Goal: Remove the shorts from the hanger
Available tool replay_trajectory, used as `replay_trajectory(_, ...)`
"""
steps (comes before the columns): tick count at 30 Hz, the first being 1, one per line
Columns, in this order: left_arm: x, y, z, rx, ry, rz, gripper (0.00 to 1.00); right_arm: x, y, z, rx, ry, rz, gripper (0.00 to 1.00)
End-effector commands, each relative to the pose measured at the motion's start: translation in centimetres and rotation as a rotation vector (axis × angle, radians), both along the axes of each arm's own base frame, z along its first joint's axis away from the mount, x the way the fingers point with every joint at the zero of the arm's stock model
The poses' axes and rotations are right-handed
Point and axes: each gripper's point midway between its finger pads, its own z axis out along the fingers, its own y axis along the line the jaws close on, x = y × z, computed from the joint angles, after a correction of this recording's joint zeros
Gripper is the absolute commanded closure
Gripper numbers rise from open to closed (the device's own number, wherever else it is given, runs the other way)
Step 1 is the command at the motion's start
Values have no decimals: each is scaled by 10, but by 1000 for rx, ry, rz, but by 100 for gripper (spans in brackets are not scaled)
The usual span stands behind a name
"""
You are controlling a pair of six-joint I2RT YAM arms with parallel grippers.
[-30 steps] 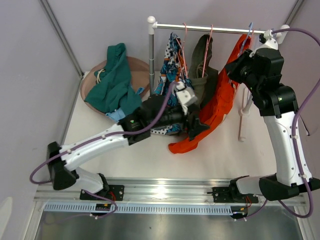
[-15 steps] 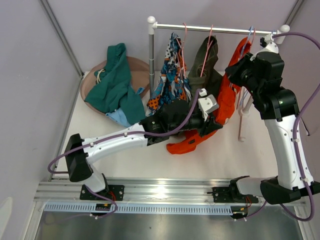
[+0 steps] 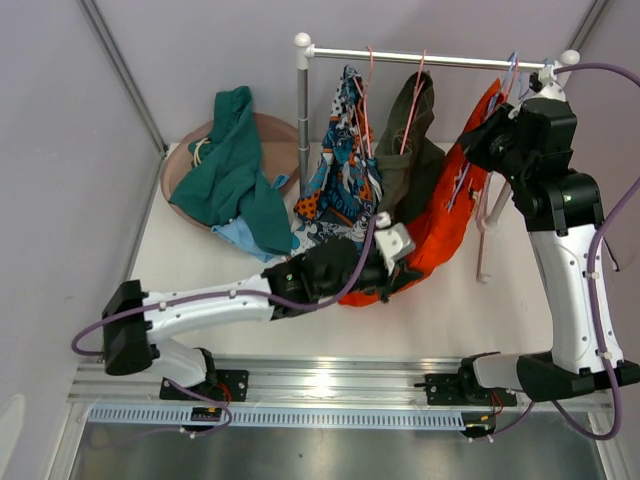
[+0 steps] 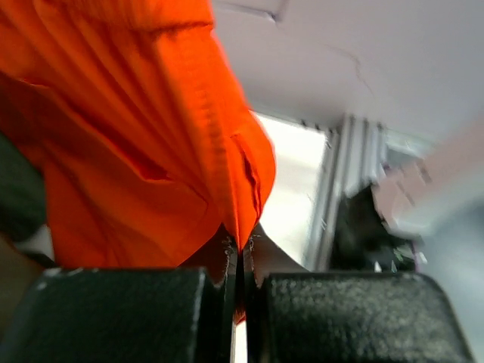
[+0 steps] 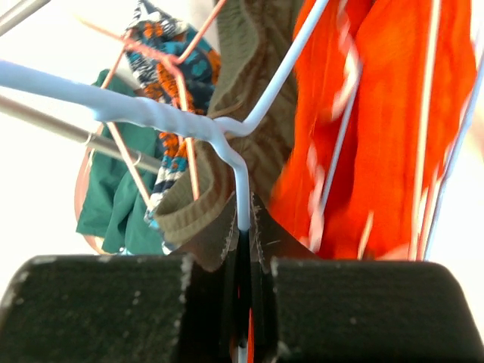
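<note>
The bright orange shorts (image 3: pixel 440 225) hang from a pale wire hanger (image 3: pixel 511 75) at the right end of the rail. My left gripper (image 3: pixel 404 270) is shut on their lower hem, and in the left wrist view the orange cloth (image 4: pixel 136 113) is pinched between the left gripper's (image 4: pixel 243 246) jaws. My right gripper (image 3: pixel 476 138) is shut on one arm of the hanger just below the neck. The olive shorts (image 3: pixel 410 140) and the printed shorts (image 3: pixel 345 170) hang on pink hangers further left.
A round brown basket (image 3: pixel 285 135) at the back left holds the dark teal shorts (image 3: pixel 230 170) and the light blue shorts (image 3: pixel 240 232). The metal rail (image 3: pixel 430 57) stands on a post (image 3: pixel 303 110). Grey walls close in on both sides.
My left gripper went from open to shut on the orange shorts' hem and drew back toward the near edge. The right gripper shifted the hanger slightly right.
</note>
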Motion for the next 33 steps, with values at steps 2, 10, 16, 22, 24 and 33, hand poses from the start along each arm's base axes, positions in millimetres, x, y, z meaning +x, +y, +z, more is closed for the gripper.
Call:
replay_trajectory(2, -72, 22, -26, 0, 37, -84, 100, 9, -15, 53, 21, -152, -26, 100)
replay_trajectory(10, -51, 17, -29, 7, 41, 54, 100, -6, -5, 42, 75, -106, 28, 100)
replay_trajectory(16, 48, -30, 4, 86, 10, 298, 100, -73, 51, -1, 217, 35, 275, 100)
replay_trajectory(22, 94, -54, 35, 135, -40, 392, 100, -124, 50, 12, 244, 20, 336, 100)
replay_trajectory(24, 93, -46, 38, 130, -25, 402, 100, -117, 48, 16, 210, 29, 327, 100)
replay_trajectory(33, 15, 46, 45, 71, 58, 354, 100, -54, 33, 34, 83, -16, 250, 100)
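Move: The left hand already has the orange shorts pinched by their lower part; the blue hanger they still hang on lies roughly 17 cm ahead of it, 15 cm to its right and 10 cm higher. The right hand already grips that hanger near the neck, with the middle of the orange shorts about 10 cm back, 8 cm left and 15 cm below. From the right hand the olive shorts hang about 3 cm back, 16 cm left and 12 cm lower, the patterned shorts 3 cm back, 27 cm left and 12 cm lower. Back and down goes the left hand first, about 7 cm towards the base, tugging the orange shorts, then it reverses, swinging some 13 cm forward and 9 cm right while rising, and finally comes back left and down. The right hand keeps the blue hanger pinched and draws it back about 8 cm, dipping, then rising. Both grippers stay shut; the left wrist turns some 20 degrees counter-clockwise. ##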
